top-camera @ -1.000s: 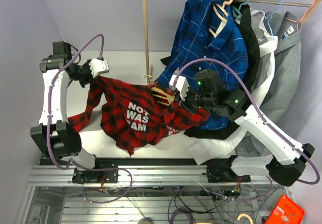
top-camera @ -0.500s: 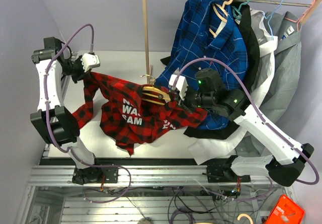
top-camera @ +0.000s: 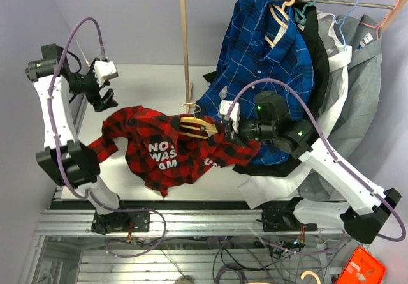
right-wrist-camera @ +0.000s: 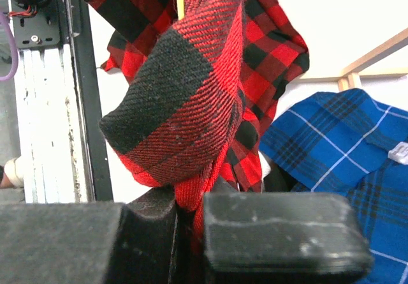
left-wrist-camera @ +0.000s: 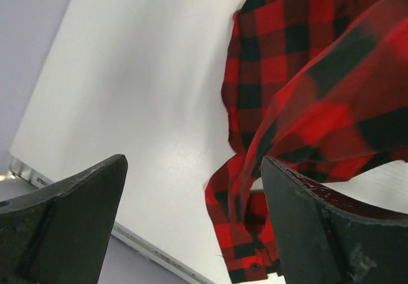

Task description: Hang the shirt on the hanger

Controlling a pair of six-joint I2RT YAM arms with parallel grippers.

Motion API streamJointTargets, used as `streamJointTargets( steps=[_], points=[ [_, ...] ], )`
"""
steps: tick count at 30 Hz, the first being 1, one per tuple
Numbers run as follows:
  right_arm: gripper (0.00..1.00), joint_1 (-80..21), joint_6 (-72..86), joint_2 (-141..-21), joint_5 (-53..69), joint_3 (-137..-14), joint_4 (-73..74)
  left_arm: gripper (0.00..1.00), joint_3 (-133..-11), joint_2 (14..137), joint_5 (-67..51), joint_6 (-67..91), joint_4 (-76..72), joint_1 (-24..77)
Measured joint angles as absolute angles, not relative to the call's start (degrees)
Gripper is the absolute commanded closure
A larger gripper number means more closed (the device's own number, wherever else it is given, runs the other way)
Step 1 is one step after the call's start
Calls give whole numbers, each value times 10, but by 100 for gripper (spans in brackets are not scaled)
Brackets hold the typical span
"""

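The red-and-black plaid shirt [top-camera: 159, 150] lies rumpled on the white table [top-camera: 146, 80], white lettering facing up. The pale tan hanger [top-camera: 193, 126] pokes out at its collar, partly covered by cloth. My right gripper [top-camera: 224, 129] is shut on a fold of the shirt [right-wrist-camera: 185, 73] by the hanger's right end; red fabric is pinched between its fingers [right-wrist-camera: 280, 226]. My left gripper [top-camera: 102, 97] hangs open above and to the left of the shirt, touching nothing. In the left wrist view the shirt's sleeve [left-wrist-camera: 306, 105] hangs past the gap of the open left gripper [left-wrist-camera: 191, 223].
A wooden rack post [top-camera: 185, 41] rises behind the shirt. On the rail hang a blue plaid shirt [top-camera: 268, 48], a black garment [top-camera: 319, 60] and a grey shirt [top-camera: 366, 73], close behind my right arm. The blue shirt [right-wrist-camera: 344, 143] fills the right of the right wrist view.
My left gripper has let go of the shirt, opened and swung up and left. The freed shoulder is still dropping towards the table. The right gripper has kept its grip.
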State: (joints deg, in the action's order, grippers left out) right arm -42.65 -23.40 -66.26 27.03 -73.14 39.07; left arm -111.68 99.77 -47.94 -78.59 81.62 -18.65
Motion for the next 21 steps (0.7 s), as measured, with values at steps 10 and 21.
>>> streamJointTargets(
  steps=[10, 21],
  points=[
    [100, -385, -233, -654, 301, -686, 347, 3, -1120, 861, -575, -744, 847, -147],
    [100, -364, -208, -658, 322, -677, 327, 3, -1051, 855, -564, -653, 783, -8]
  ],
)
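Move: The shirt's left shoulder fold, let go of just before, lies about 15 cm to the right of the left hand, 2 cm farther out and some 13 cm below. The hanger's free end is about 33 cm right and 7 cm nearer the base, some 7 cm lower; the shirt's loose cuff lies on the table about 8 cm back, 3 cm left and 25 cm down. From the right hand that shoulder fold is roughly 37 cm left, 15 cm ahead and 14 cm lower. Over the shirt's left shoulder comes the empty left hand, swinging about 14 cm right and 7 cm back; it lifts nearly 9 cm first, then sinks some 3 cm, turning about 15 degrees clockwise with fingers staying wide open. The right hand keeps its pinch on the shirt beside the hanger, easing a couple of centimetres forward and slightly down. ##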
